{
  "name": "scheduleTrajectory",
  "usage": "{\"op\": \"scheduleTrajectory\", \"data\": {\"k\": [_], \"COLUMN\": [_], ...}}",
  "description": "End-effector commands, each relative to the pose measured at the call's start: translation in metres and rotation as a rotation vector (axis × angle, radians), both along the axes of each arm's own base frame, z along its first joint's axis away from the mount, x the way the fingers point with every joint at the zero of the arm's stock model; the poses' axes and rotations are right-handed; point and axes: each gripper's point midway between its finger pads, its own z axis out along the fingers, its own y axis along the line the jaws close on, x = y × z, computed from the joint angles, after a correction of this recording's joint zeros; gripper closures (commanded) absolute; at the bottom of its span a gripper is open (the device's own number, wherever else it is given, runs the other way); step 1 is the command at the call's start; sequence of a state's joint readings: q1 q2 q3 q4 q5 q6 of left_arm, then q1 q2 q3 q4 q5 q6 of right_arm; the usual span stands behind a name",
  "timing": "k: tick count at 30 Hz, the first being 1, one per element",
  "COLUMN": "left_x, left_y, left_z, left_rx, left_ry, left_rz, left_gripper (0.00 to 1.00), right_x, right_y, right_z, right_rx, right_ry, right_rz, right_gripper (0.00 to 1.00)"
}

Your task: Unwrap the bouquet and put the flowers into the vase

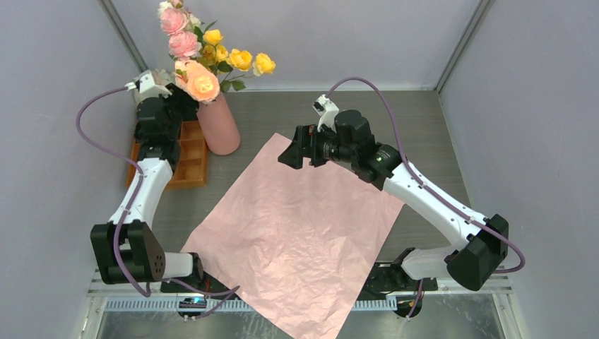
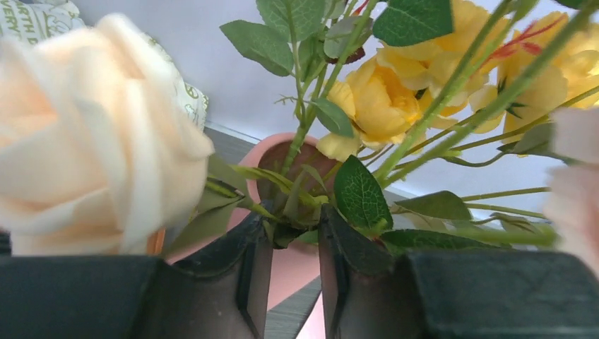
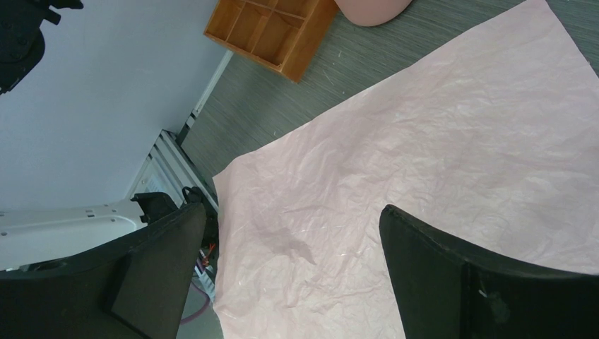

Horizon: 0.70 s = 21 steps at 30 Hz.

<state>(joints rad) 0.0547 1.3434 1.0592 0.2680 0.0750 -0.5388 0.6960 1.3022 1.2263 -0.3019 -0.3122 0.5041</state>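
The flowers [image 1: 201, 53], pink, yellow and peach roses on green stems, stand in the salmon-pink vase [image 1: 220, 127] at the back left. No wrapped bouquet is in view; a pink sheet of wrapping paper [image 1: 297, 233] lies spread flat on the table. My left gripper [image 1: 182, 99] is at the vase's mouth [image 2: 272, 141]. Its jaws [image 2: 293, 222] stand a little apart, with leaves and stems just past the tips and a peach rose [image 2: 85, 141] close on the left. My right gripper [image 1: 289, 152] hovers wide open over the paper [image 3: 424, 141], holding nothing.
An orange compartment tray [image 1: 189, 159] sits left of the vase, under the left arm; it also shows in the right wrist view [image 3: 272, 28]. Grey walls close in the table on three sides. The paper hangs over the near edge between the arm bases.
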Motion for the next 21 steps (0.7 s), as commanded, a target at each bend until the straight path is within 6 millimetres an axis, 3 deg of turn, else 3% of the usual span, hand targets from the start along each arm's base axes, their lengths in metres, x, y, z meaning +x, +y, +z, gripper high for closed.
{"op": "scheduleTrajectory", "data": {"k": [1,6,9,15,21], "left_x": [-0.028,-0.049,-0.063,-0.101,-0.164], "left_y": [0.002,0.005,0.005,0.003,0.003], "left_z": [0.033,0.049,0.063,0.096,0.12], "left_rx": [0.028,0.046,0.059,0.073,0.101], "left_ry": [-0.065,-0.089,-0.111,-0.135,-0.135], "left_rz": [0.017,0.037,0.038,0.04,0.055], "left_gripper": [0.67,0.56,0.39,0.38,0.37], "right_x": [-0.002,-0.003,-0.004,0.001,0.012], "right_y": [-0.001,0.0,0.0,-0.006,-0.026], "right_z": [0.029,0.031,0.032,0.031,0.022], "right_rx": [0.075,0.092,0.096,0.081,-0.009], "right_ry": [-0.06,-0.053,-0.053,-0.054,-0.037], "right_rz": [-0.005,0.0,-0.002,-0.046,-0.167], "right_gripper": [0.01,0.01,0.01,0.01,0.0]}}
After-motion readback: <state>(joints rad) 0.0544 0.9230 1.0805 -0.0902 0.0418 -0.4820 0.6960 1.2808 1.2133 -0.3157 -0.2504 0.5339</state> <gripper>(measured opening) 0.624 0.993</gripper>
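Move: The vase mouth lies about 11 cm straight ahead of the left hand and some 8 cm lower, with the last peach-rose stem running into it from between the barely parted fingertips. The yellow flowers stand roughly 9 cm to the mouth's right, near hand height. The wooden tray lies about 20 cm to the hand's left, 8 cm farther out and some 28 cm down. From the right hand, the vase mouth is about 29 cm ahead, 28 cm left and 5 cm lower. The peach-rose stem is left in the vase: the left fingers, already slightly parted around it, open to more than half and come free of the stem and leaves. The hand draws back from the vase by about 12 cm, rising some 8 cm as it goes and tipping up only slightly. ##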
